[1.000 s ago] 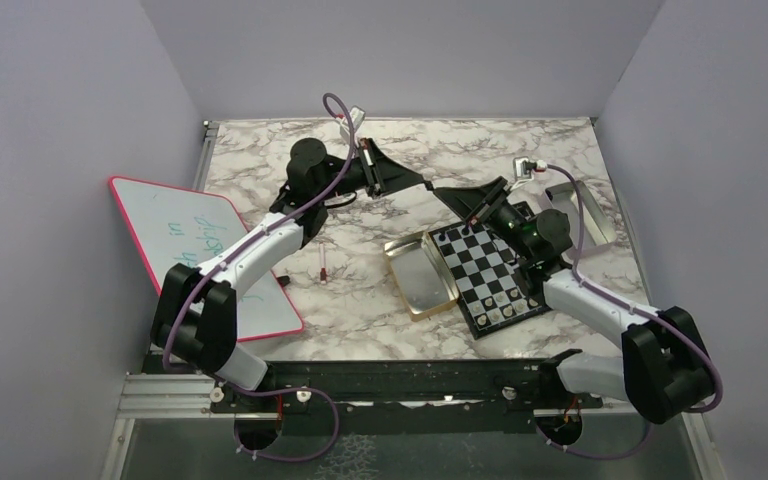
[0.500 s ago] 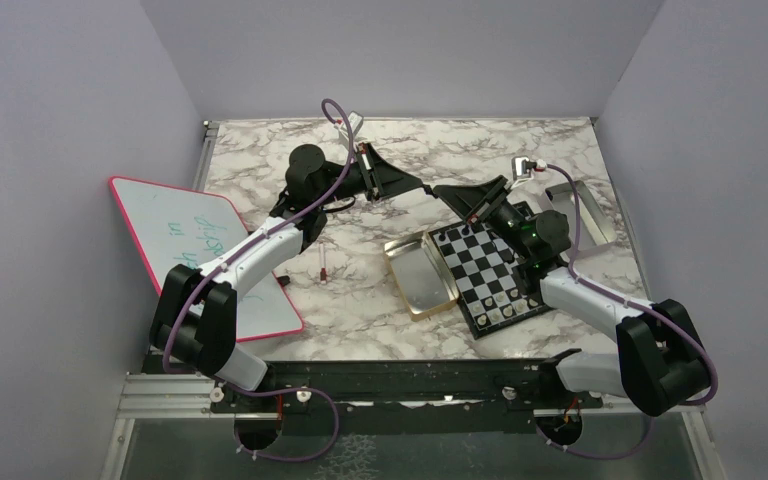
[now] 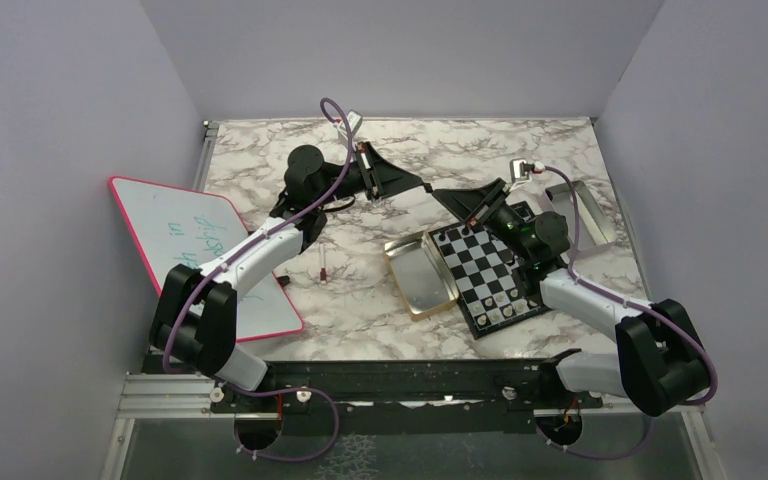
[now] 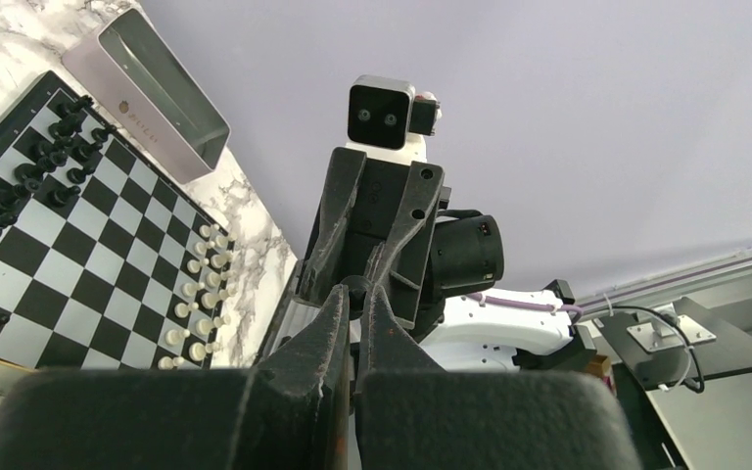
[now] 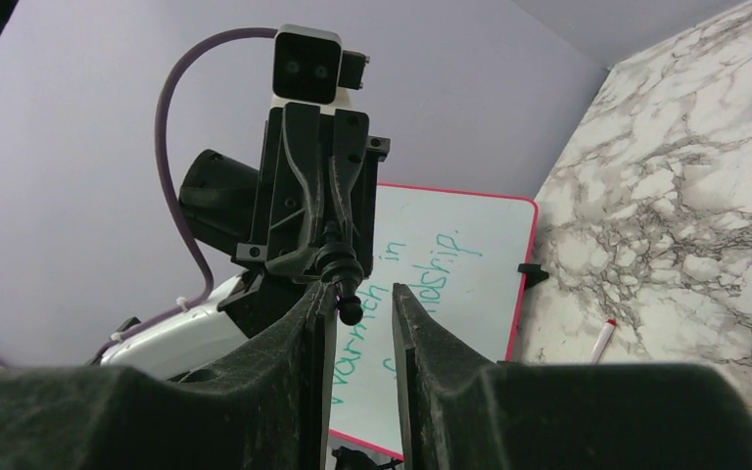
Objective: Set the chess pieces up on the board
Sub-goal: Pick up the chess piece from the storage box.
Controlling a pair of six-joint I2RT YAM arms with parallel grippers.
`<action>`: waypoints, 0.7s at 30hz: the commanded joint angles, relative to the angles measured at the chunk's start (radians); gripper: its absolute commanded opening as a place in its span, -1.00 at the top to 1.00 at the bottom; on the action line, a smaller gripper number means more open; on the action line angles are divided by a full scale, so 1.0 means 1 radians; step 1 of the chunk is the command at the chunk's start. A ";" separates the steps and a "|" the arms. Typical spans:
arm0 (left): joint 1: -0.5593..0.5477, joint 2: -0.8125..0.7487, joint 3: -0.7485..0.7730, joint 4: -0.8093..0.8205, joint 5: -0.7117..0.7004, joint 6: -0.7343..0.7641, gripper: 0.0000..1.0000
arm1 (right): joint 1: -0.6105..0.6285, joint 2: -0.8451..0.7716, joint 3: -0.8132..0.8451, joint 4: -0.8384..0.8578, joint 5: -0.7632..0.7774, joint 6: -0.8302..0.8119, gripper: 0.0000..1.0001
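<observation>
The board (image 3: 468, 262) lies right of centre, between my two arms. Pale chess pieces (image 3: 505, 306) line its near edge and black ones (image 4: 51, 162) its far edge. Above the table behind the board my two grippers meet tip to tip. My left gripper (image 3: 426, 185) is shut on a small black chess piece (image 5: 346, 287) that juts out from its tips. My right gripper (image 5: 364, 292) stands open around that piece. The piece's round head lies close against the left finger (image 5: 318, 313), with a gap to the other finger.
A gold tin (image 3: 420, 275) lies against the board's left side. A grey open box (image 3: 585, 212) stands at the right table edge. A pink-rimmed whiteboard (image 3: 210, 255) overhangs the left edge, and a red-capped marker (image 3: 322, 265) lies beside it.
My right gripper's jaws have narrowed a little around the black piece. Both arms have barely shifted, and the left gripper stays shut.
</observation>
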 commanded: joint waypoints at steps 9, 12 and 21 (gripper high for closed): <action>0.002 -0.009 -0.005 0.058 -0.031 0.004 1.00 | 0.005 -0.007 -0.008 0.066 -0.040 -0.005 0.78; 0.002 0.001 -0.003 0.060 -0.030 0.010 1.00 | 0.004 -0.017 -0.010 0.070 -0.036 -0.020 0.98; 0.023 -0.012 -0.052 0.053 -0.043 0.139 1.00 | 0.004 -0.145 0.028 -0.285 -0.010 -0.229 0.99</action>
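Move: The right hand's open fingers are already around the near end of the outer black chess piece, whose middle lies about 1 cm ahead and 2 cm to the left, level with the fingertips; it stands off the piece in the left hand. The metal tray lies roughly 7 cm back and 30 cm below, the chessboard's middle about 6 cm back, 20 cm right and equally low. From the left hand, the outer piece is some 2 cm to the right, level and neither ahead nor back. With the right hand almost in place, its fingers close from about a third open and pinch the free end of the outer chess piece, then the hand draws back about 1 cm towards its base, away from the left hand, the wrist tilting under 5 degrees. The left hand stays where it is, shut fingers keeping hold of its own piece so that the outer one can be parted from it. ##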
